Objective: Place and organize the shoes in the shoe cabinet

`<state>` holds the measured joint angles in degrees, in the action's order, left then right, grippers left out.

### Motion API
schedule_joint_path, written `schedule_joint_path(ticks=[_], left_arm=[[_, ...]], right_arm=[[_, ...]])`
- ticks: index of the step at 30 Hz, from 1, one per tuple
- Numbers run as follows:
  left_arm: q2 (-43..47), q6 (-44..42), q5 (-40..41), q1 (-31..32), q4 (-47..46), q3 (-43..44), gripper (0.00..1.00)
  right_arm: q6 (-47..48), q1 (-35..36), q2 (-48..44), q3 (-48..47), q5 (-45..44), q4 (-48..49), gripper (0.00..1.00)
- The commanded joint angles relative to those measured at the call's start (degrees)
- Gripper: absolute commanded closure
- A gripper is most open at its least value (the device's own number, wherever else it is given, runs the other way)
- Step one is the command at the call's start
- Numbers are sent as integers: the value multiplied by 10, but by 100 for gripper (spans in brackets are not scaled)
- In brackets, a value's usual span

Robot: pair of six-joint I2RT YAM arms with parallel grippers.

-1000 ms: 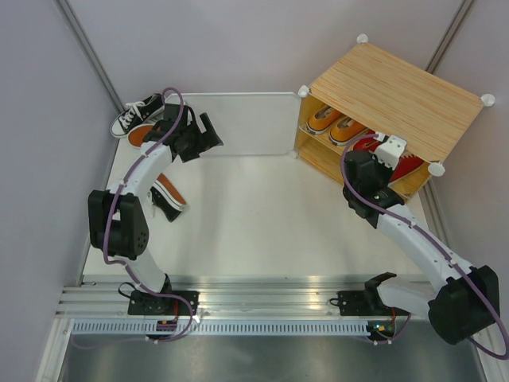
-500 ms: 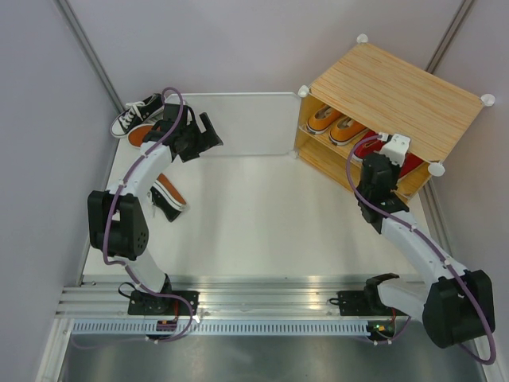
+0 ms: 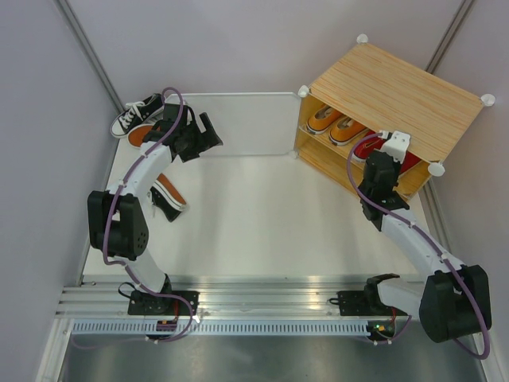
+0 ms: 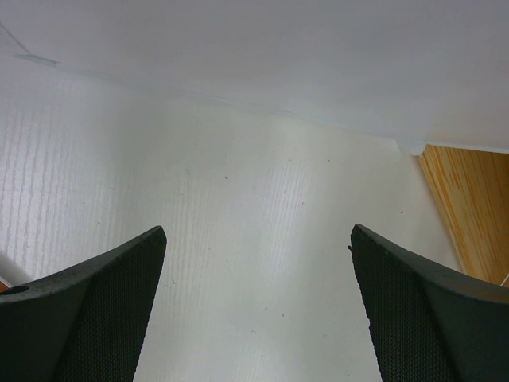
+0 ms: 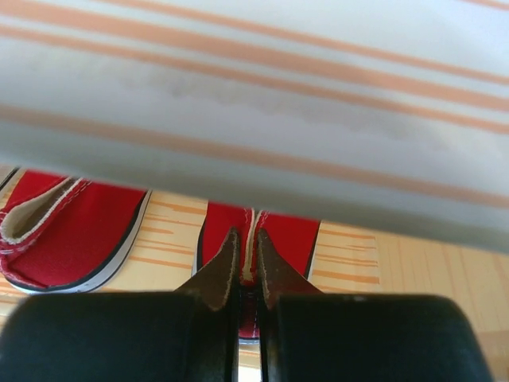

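Note:
The shoe cabinet (image 3: 398, 87) stands at the back right, its front facing the arms. Two orange shoes (image 3: 336, 121) sit side by side on its upper shelf. My right gripper (image 3: 398, 151) reaches into the upper shelf and is shut on the heel edge of a red shoe (image 5: 278, 239). A second red shoe (image 5: 67, 231) lies to its left on the wooden shelf (image 5: 171, 239). My left gripper (image 3: 213, 134) hangs open and holds nothing over the white floor at the back left. Behind it lie black shoes (image 3: 139, 111) and an orange-soled shoe (image 3: 141, 134). One more black shoe (image 3: 165, 197) lies under the left arm.
The cabinet's frosted door panel (image 3: 254, 123) stands upright between my left gripper and the cabinet. Grey walls close in the table on three sides. The cabinet's top board (image 5: 254, 103) hangs low over my right gripper.
My right arm has shifted to the right along the cabinet's front with the red shoe in its grip. The left arm has not moved.

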<state>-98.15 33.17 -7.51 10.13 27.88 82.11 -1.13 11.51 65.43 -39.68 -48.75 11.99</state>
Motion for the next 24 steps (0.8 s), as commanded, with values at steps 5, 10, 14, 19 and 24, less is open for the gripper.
schedule_joint_path(ticks=[5, 10, 14, 19, 24], left_arm=[[31, 4, 10, -1, -12, 2, 0], [31, 4, 8, -1, -12, 2, 0], [30, 5, 7, -1, -12, 2, 0], [28, 6, 7, -1, -12, 1, 0], [30, 8, 7, -1, -11, 2, 0]], right_arm=[[-48, 0, -18, 0, -2, -10, 55], [-65, 0, -36, -34, 22, -80, 45], [-91, 0, -58, -71, 91, -163, 37], [-111, 0, -65, -138, 196, -263, 29], [-113, -1, -72, -176, 284, -344, 27]])
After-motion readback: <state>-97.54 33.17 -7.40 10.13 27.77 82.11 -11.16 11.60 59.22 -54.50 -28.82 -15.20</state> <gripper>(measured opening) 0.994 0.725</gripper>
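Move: Just inside the cabinet's upper shelf, the right hand's nearly shut fingers are on the near end of the right-hand red shoe, its middle about 5 cm ahead, 4 cm to the right and 3 cm below. The other red shoe is roughly 10 cm ahead and 6 cm left, the nearer orange shoe some 14 cm ahead and 11 cm left, both slightly below. From the left hand, the right-hand red shoe lies about 52 cm right, 5 cm back and 2 cm up. Opening its fingers to about three quarters, the right hand lets go of the near end of the right-hand red shoe, at first almost in place. It then swings about 5 cm left and nearly as far up, backing off along the cabinet's open front, while the wrist turns some 15 degrees counter-clockwise and its left side tips up. ##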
